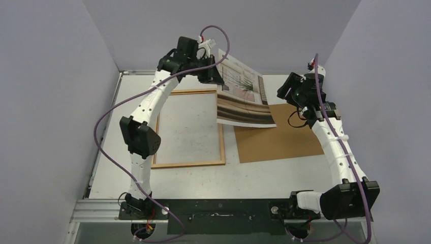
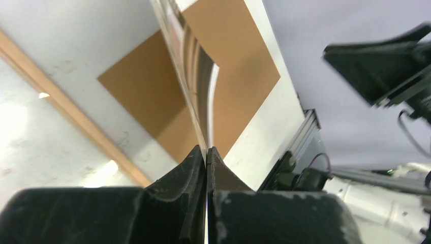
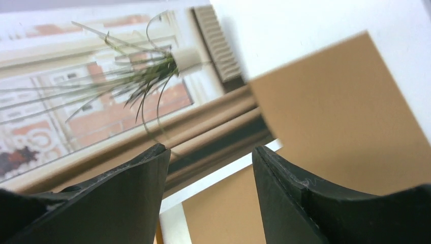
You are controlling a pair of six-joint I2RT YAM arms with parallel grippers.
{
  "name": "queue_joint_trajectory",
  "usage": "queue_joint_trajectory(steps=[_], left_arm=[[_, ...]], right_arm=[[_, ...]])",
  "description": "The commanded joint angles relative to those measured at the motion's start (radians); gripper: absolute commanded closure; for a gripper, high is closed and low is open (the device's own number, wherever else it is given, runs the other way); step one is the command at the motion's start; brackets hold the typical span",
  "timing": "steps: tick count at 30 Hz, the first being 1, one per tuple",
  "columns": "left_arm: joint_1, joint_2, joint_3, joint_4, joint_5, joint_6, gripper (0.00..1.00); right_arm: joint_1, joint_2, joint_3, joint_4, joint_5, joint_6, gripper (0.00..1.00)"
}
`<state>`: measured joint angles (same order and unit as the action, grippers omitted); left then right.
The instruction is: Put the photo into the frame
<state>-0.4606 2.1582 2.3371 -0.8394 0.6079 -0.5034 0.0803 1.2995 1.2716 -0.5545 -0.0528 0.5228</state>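
Note:
The photo [image 1: 244, 94] hangs tilted in the air at the back of the table, picture side toward the right arm. My left gripper [image 1: 216, 76] is shut on its left edge; in the left wrist view the print [image 2: 190, 66] runs edge-on into the closed fingertips [image 2: 207, 152]. The frame [image 1: 188, 128] lies flat on the table at left, below and left of the photo. My right gripper [image 1: 300, 96] stands open just right of the photo; its wrist view shows the print [image 3: 122, 86] beyond the spread fingers [image 3: 211, 157], nothing between them.
A brown fibreboard panel [image 1: 277, 134] lies flat right of the frame, partly under the hanging photo. It also shows in the left wrist view [image 2: 152, 91] and in the right wrist view [image 3: 330, 112]. Grey walls close in on three sides.

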Motion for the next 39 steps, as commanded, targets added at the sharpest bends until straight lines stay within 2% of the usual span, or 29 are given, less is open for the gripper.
queue_joint_trajectory(steps=[1,7,14,18,22,29,33,35,39], left_arm=[[0.021,-0.176,0.057,-0.168,0.111,0.382,1.00],[0.043,-0.284,0.020,-0.279,0.086,0.589,1.00],[0.043,-0.364,-0.010,-0.369,0.078,0.785,1.00],[0.042,-0.408,-0.053,-0.404,0.075,0.863,1.00],[0.042,-0.451,-0.097,-0.404,0.032,0.887,1.00],[0.042,-0.511,-0.165,-0.247,-0.089,0.744,1.00],[0.043,-0.496,-0.139,-0.178,-0.221,0.568,1.00],[0.045,-0.466,-0.085,-0.207,-0.255,0.476,1.00],[0.076,-0.407,0.019,-0.282,-0.372,0.178,1.00]], right_arm=[[0.012,-0.114,0.001,0.222,0.046,-0.055,0.38],[0.046,-0.151,-0.036,0.352,-0.001,-0.080,0.36],[0.126,-0.193,-0.120,0.533,-0.105,-0.221,0.35],[0.190,-0.233,-0.177,0.638,-0.110,-0.302,0.34],[0.238,-0.238,-0.181,0.623,-0.073,-0.363,0.33],[0.327,-0.229,-0.163,0.561,-0.071,-0.437,0.20],[0.409,-0.217,-0.165,0.558,-0.050,-0.489,0.19],[0.463,-0.216,-0.182,0.575,-0.038,-0.510,0.19],[0.616,-0.238,-0.274,0.679,-0.008,-0.607,0.19]])
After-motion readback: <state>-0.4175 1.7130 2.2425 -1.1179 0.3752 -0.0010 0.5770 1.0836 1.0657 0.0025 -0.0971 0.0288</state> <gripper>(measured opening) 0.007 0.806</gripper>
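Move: My left hand keeps the photo pinched by its left edge; the frame's middle lies about 14 cm to the left, some 8 cm back and 27 cm below it. From my open right hand, the hanging photo's middle is about 14 cm left, 4 cm ahead and 10 cm lower. The cardboard lies on the table about 5 cm behind and 1 cm to the right of that hand, 24 cm down. I keep the photo pinched and swing my left hand about 12 cm left, 10 cm up and 8 cm back towards over the frame, rolling it some 30 degrees so its forward side rises. My right hand follows the photo left and up, easing back a little, fingers tipping up and swinging counter-clockwise while they open wide beside the photo's free side; no touch there can be seen. ##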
